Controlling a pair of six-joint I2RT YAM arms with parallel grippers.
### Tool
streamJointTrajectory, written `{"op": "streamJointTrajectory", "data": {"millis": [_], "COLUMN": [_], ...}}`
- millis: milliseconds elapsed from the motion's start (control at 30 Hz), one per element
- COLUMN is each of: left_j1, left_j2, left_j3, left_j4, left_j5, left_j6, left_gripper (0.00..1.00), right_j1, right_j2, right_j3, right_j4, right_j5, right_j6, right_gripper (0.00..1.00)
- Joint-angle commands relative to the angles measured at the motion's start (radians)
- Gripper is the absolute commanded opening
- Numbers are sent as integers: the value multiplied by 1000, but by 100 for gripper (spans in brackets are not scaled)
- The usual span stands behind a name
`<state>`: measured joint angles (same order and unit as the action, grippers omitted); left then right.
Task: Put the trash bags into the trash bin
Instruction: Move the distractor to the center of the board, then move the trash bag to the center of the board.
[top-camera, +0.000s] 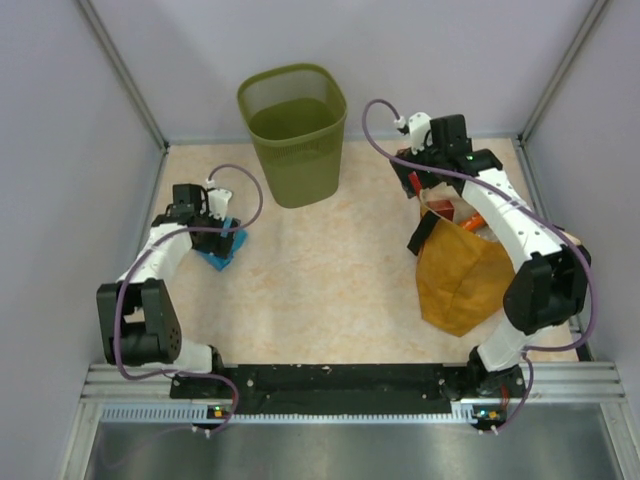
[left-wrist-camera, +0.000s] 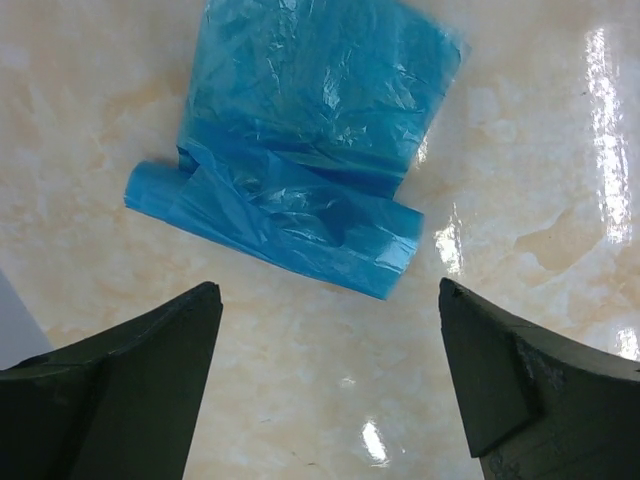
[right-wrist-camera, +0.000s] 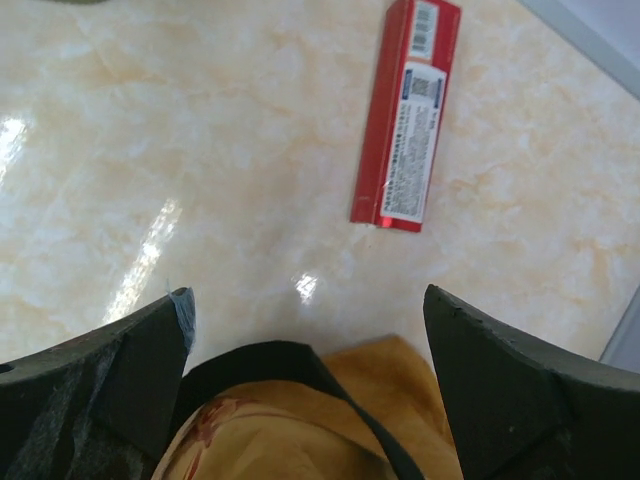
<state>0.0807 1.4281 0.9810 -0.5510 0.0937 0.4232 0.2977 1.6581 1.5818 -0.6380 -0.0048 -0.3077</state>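
Observation:
A folded light-blue trash bag (left-wrist-camera: 300, 170) lies flat on the marbled table, at the left of the top view (top-camera: 222, 250). My left gripper (left-wrist-camera: 330, 300) hovers just short of it, open wide, with only bare table between its fingers; the top view shows this gripper (top-camera: 224, 225) over the bag. The olive-green mesh trash bin (top-camera: 293, 135) stands at the back centre. My right gripper (right-wrist-camera: 305, 300) is open above the top of the mustard sack (right-wrist-camera: 330, 420), gripping nothing. A scrap of blue film clings to its left fingertip (right-wrist-camera: 183, 305).
The mustard-orange sack (top-camera: 465, 275) with black handles (right-wrist-camera: 290, 365) lies at the right under the right arm. A flat red box (right-wrist-camera: 407, 115) rests on the table beyond it. Grey walls close in the left, back and right sides.

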Motion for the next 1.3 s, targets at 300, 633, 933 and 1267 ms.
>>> {"op": "streamJointTrajectory", "data": {"millis": [300,633,933,1267], "left_j1": [21,42,42,41], "left_j2": [176,233,224,204], "left_j3": [-10,-19,-25,19], "left_j4": [158,192,186,103], "left_j5": [-120,-40,93,251], "left_j6": [-304,-324,-259,-129], "left_gripper": [88,64,35,13], "right_j1": [47,47,47,90], "right_j2": [-98,-107,-141,-216], "right_j3": [-129,-175,-198,-204], "right_j4": [-8,-2,-9,-38], "right_j5": [-80,-93,-90,-89], "right_j6": [15,15,19,-11], "right_gripper": [94,94,94,94]}}
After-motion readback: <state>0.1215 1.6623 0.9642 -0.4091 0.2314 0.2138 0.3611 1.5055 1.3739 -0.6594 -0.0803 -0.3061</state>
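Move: The blue trash bag lies flat about 8 cm below my open left hand, its middle some 3 cm farther out and 2 cm to the right. The bin stands roughly 15 cm ahead of that hand and 19 cm to its right. From my empty, open right hand, the blue bag is about 43 cm left and 10 cm back; the red box lies about 11 cm ahead and 3 cm right, and the brown tote some 14 cm back and 16 cm right. I sink my left hand about 6 cm onto the near rolled edge of the blue trash bag, edging forward and turning some 20 degrees counter-clockwise, then swing it about 3 cm right, undoing part of the turn, while its fingers close and pinch the film. Meanwhile I draw my open right hand back about 6 cm from the red box, dipping about 4 cm and then starting to rise. ##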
